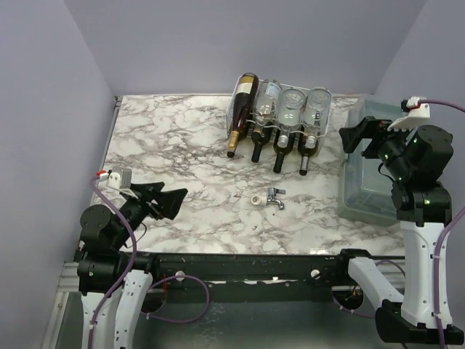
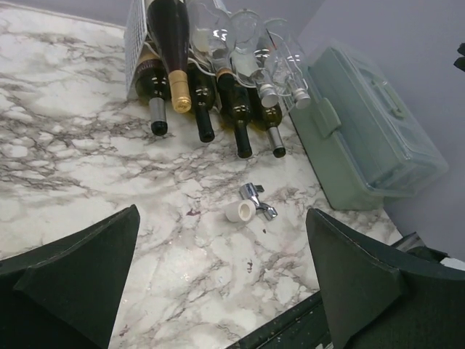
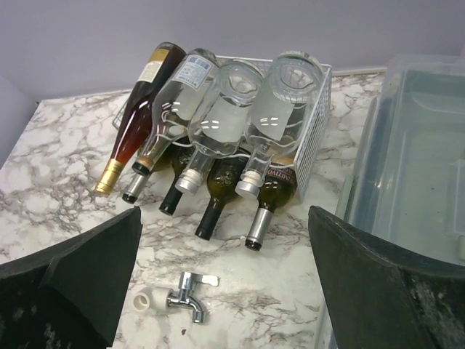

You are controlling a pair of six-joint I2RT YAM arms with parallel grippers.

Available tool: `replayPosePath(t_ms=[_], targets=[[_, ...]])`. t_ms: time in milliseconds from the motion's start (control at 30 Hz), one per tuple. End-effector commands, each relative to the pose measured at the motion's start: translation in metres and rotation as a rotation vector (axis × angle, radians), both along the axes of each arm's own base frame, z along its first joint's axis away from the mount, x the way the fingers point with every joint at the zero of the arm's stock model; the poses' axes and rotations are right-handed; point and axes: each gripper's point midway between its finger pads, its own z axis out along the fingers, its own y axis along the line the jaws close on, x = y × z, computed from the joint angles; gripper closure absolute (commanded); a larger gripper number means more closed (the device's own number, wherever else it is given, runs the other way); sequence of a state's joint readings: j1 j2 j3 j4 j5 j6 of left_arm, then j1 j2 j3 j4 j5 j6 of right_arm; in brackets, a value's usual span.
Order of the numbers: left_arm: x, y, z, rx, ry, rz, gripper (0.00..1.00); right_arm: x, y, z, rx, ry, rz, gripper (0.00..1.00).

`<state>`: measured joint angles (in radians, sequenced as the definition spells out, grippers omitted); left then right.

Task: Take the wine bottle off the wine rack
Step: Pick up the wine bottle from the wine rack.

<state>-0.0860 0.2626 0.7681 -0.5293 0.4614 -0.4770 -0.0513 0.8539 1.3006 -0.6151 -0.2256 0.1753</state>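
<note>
The white wire wine rack [image 1: 234,109] stands at the back centre of the marble table, with several bottles lying in it, necks pointing toward me. On its upper tier lie a dark amber wine bottle [image 1: 243,109] with a gold foil neck at the left and clear bottles [image 1: 293,109] beside it. Dark green bottles [image 1: 282,149] fill the lower tier. My left gripper [image 1: 163,201] hovers open over the near left of the table, far from the rack. My right gripper [image 1: 363,137] hangs open to the right of the rack, above the bin. Neither holds anything.
A translucent grey-green lidded bin [image 1: 370,174] sits at the right edge, next to the rack. A small chrome tap with a white fitting [image 1: 270,198] lies on the marble in front of the rack. Purple walls close in the left, back and right sides.
</note>
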Motion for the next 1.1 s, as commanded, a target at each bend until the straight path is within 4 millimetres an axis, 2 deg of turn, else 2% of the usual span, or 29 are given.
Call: replayPosePath(t_ms=[0,200,400,533,767,1067], targets=[[-0.009,-0.011,-0.011,-0.071,0.047,-0.064,0.02,-0.003,0.012,-0.010,0.040,0.009,0.052,0.00],[-0.002,-0.022,-0.024,-0.107,0.105,-0.125,0.02,-0.003,0.022,-0.026,-0.007,0.024,0.141,0.00],[0.019,-0.027,-0.037,-0.100,0.201,-0.142,0.02,-0.014,0.055,-0.050,-0.133,0.007,0.437,0.00],[0.033,-0.029,-0.037,-0.064,0.214,-0.124,0.02,-0.024,0.067,-0.062,-0.177,-0.020,0.550,0.00],[0.061,-0.043,-0.039,0.132,0.240,-0.028,0.02,-0.017,0.070,-0.095,-0.172,0.026,0.589,0.00],[0.110,-0.082,-0.041,0.276,0.291,-0.019,0.04,-0.021,0.076,-0.131,-0.149,0.055,0.640,0.00]])
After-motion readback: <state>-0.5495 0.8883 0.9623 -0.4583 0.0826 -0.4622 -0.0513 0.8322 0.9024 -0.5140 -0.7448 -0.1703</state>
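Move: The gold-necked wine bottle lies neck-down atop the rack, its middle about 34 cm ahead of the left hand, 14 cm to its right and some 14 cm lower. The labelled clear bottle is beside it, about 9 cm farther right and level in reach. From the left hand the tap lies about 19 cm ahead, 22 cm right, 29 cm below. From the right hand the wine bottle is about 23 cm ahead, 21 cm left and 21 cm lower. Sink the open left gripper about 5 cm first, then sweep it right and forward, some 8 cm each way, towards the gold-necked bottle, tipping the fingers downward. Meanwhile lower the open right gripper about 13 cm, bring it left towards the tap and swing it counter-clockwise about 30 degrees. Touch nothing with either hand. ##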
